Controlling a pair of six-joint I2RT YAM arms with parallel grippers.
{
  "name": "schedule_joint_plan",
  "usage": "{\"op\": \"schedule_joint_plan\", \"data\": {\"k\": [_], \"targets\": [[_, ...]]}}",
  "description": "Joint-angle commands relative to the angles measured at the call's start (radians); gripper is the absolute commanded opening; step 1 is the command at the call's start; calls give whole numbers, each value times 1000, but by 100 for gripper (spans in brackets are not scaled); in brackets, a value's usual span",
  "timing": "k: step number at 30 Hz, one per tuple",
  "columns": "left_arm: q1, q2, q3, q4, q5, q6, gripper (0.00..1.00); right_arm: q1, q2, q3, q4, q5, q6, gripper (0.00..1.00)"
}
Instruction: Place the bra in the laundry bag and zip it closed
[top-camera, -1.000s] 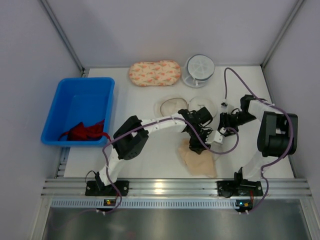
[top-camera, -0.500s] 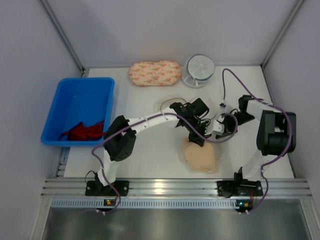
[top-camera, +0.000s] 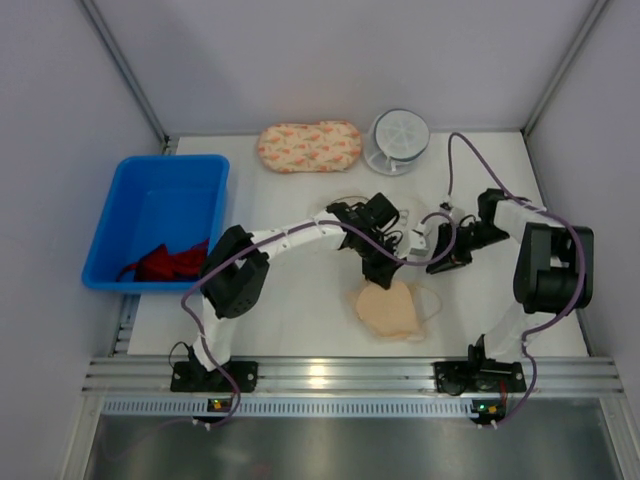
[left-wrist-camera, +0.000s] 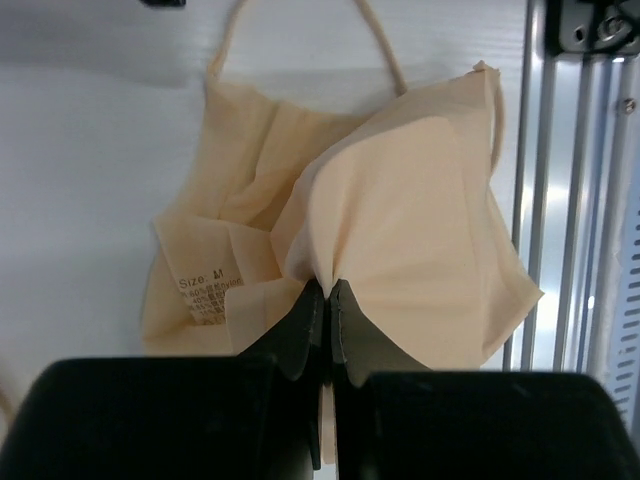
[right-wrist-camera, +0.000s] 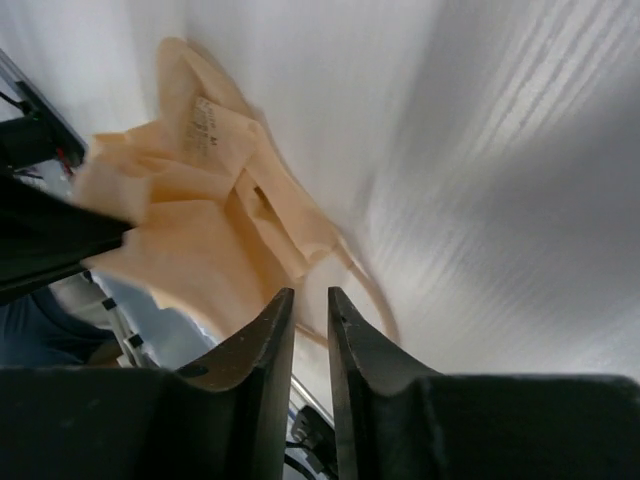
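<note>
The beige bra (top-camera: 390, 308) hangs bunched near the table's front, with its size label showing in the left wrist view. My left gripper (top-camera: 384, 268) is shut on a fold at the bra's (left-wrist-camera: 400, 190) top edge, the jaws pressed tight on the fabric (left-wrist-camera: 328, 287). My right gripper (top-camera: 436, 262) is just to the right of it, slightly open with nothing between its fingers (right-wrist-camera: 311, 296). From there the bra (right-wrist-camera: 190, 240) and a strap lie ahead. The mesh laundry bag (top-camera: 330, 207) lies behind, mostly hidden under both arms.
A blue bin (top-camera: 150, 180) with a red cloth (top-camera: 168, 263) stands at the left. A peach floral pouch (top-camera: 309, 146) and a white round ribbed container (top-camera: 399, 138) sit at the back. An aluminium rail (top-camera: 330, 375) runs along the near edge.
The left gripper shut on the bra and drew it up and slightly left. The right gripper closed, then opened a little and shifted back.
</note>
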Motion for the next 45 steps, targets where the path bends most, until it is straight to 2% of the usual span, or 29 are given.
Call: {"op": "schedule_joint_plan", "data": {"k": [1, 4, 8, 11, 12, 13, 17, 23, 32, 34, 36, 37, 42, 45], "targets": [[13, 41, -48, 78, -30, -31, 0, 12, -69, -3, 15, -112, -8, 27], [20, 64, -61, 89, -39, -37, 0, 12, -86, -12, -5, -175, -22, 35], [20, 68, -79, 153, -78, -56, 0, 29, -88, -3, -39, -248, -51, 35], [31, 79, -74, 187, -105, -65, 0, 67, -69, -5, -35, -229, -39, 37], [34, 79, -67, 204, -105, -57, 0, 78, -56, -6, -22, -215, -25, 41], [40, 79, -65, 210, -108, -50, 0, 86, -48, -9, -16, -203, -18, 51], [42, 70, -56, 213, -105, -18, 1, 147, -5, -12, -1, -143, 7, 63], [39, -19, -117, 215, -81, 16, 17, 193, 26, -19, 88, 7, 71, 64], [39, -156, -197, 221, -82, 47, 37, 196, -68, 75, 48, -5, 45, 68], [39, -182, -205, 219, -96, 52, 37, 198, -74, 99, 27, 1, 32, 79], [39, -203, -216, 219, -110, 47, 41, 202, -68, 106, 13, 50, 25, 96], [39, -206, -220, 219, -118, 47, 41, 216, -59, 107, 5, 69, 19, 98], [40, -186, -222, 221, -138, -4, 40, 262, 21, 87, 21, 89, 47, 99], [40, -206, -245, 241, -72, -63, 38, 285, 35, 58, 66, 92, 68, 100]]}}
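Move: The left hand still holds an edge of the bra. The table spot where it will lay this edge is roughly 3 cm ahead, 1 cm left and 6 cm below; the bra's middle lies some 6 cm back, 1 cm right and 5 cm below. From that hand the open laundry bag is about 15 cm ahead and 3 cm left. For the right hand, nearly at table height, the bra is 10 cm back and 10 cm left, the bag 12 cm ahead and 14 cm left. Keeping the bra's edge pinched, the left hand lowers it about 6 cm to the table and drags it some 3 cm forward, then opens to let go and rises back to its starting height, drifting slightly left. Meanwhile the right hand lifts, swings about 5 cm left towards the bra and dips back, its fingers opening from nearly shut to fully wide, ending around the near folds while turning a little counter-clockwise. ##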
